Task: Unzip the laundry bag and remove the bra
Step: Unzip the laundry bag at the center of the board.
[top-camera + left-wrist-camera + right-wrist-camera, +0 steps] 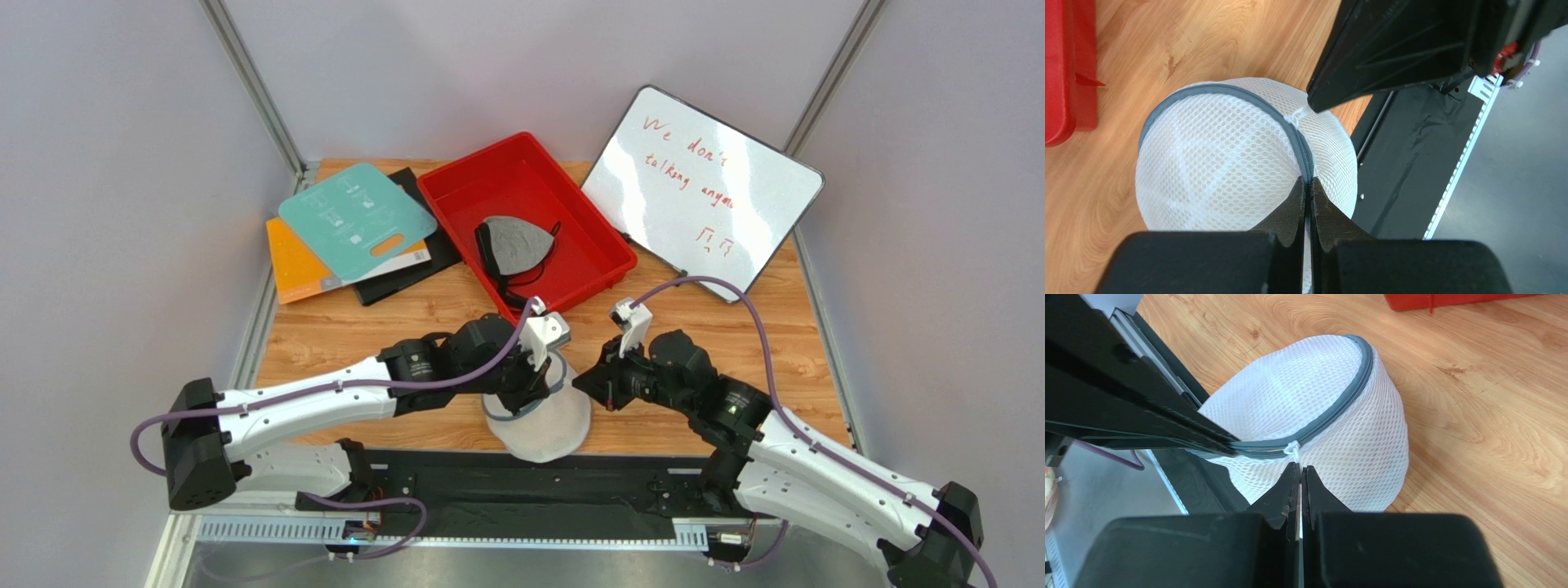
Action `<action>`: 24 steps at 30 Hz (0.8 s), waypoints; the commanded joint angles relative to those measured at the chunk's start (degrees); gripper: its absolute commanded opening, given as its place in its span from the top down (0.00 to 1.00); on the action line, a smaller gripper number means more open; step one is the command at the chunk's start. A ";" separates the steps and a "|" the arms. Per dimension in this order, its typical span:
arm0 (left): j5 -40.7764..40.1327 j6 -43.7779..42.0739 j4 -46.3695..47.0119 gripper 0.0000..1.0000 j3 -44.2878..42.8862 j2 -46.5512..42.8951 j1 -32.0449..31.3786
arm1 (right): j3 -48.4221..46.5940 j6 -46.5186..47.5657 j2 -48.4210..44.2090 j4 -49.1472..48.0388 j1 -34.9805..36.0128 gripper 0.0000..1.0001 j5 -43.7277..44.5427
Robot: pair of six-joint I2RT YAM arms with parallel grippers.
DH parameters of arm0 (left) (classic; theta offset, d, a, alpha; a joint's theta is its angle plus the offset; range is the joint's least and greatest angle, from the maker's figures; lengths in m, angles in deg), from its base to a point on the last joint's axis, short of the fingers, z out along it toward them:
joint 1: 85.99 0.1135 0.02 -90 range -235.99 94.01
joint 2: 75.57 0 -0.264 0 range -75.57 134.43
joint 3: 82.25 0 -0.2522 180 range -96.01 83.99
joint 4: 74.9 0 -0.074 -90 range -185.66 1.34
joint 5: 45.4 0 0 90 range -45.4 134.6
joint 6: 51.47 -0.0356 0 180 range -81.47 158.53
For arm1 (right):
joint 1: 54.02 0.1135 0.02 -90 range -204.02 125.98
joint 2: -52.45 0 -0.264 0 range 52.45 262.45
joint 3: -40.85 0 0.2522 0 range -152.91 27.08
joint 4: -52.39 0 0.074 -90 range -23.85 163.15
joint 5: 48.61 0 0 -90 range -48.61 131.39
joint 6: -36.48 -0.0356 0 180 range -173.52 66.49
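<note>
The laundry bag, a white mesh dome with a grey zipper band, sits on the wooden table at the near edge between both arms. My left gripper is shut on the zipper band at the bag's near side, seen in the left wrist view. My right gripper is shut on the white zipper pull, seen in the right wrist view. The zipper looks closed along the rim. The beige bra is not in view; the mesh hides what is inside.
A red tray behind the bag holds a grey bra with black straps. A whiteboard leans at the back right. Teal, orange and black flat boards lie at the back left. A black base rail runs along the near edge.
</note>
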 commanded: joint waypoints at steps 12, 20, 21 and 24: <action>-4.55 -5.48 -4.68 1.00 2.18 -7.16 -0.29 | -1.70 1.74 0.12 1.90 0.04 1.00 8.81; -2.54 -6.62 -2.49 0.50 2.19 -8.48 -0.38 | -3.20 -0.02 -0.33 -0.64 0.82 1.00 2.22; -2.44 -7.15 -2.48 0.36 1.57 -7.79 -0.38 | -3.28 -0.19 -0.24 -1.08 1.52 1.00 1.78; -1.31 -7.85 -2.48 0.25 -1.24 -4.98 -0.29 | -3.28 -1.16 0.64 -2.84 3.45 1.00 1.69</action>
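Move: The left fingers, shut on the bag's zipper rim, have the zipper pull about 5 cm to their right and 2 cm ahead; the laundry bag's middle lies roughly 2 cm back, 1 cm left and 6 cm below. The right fingers hold the pull's end, its slider about 1 cm to their left. The red tray's middle is some 27 cm ahead of the left hand, 3 cm left and 12 cm lower. Left hand draws the pinched rim about 3 cm left, then opens and releases; right keeps the pull pinched. ##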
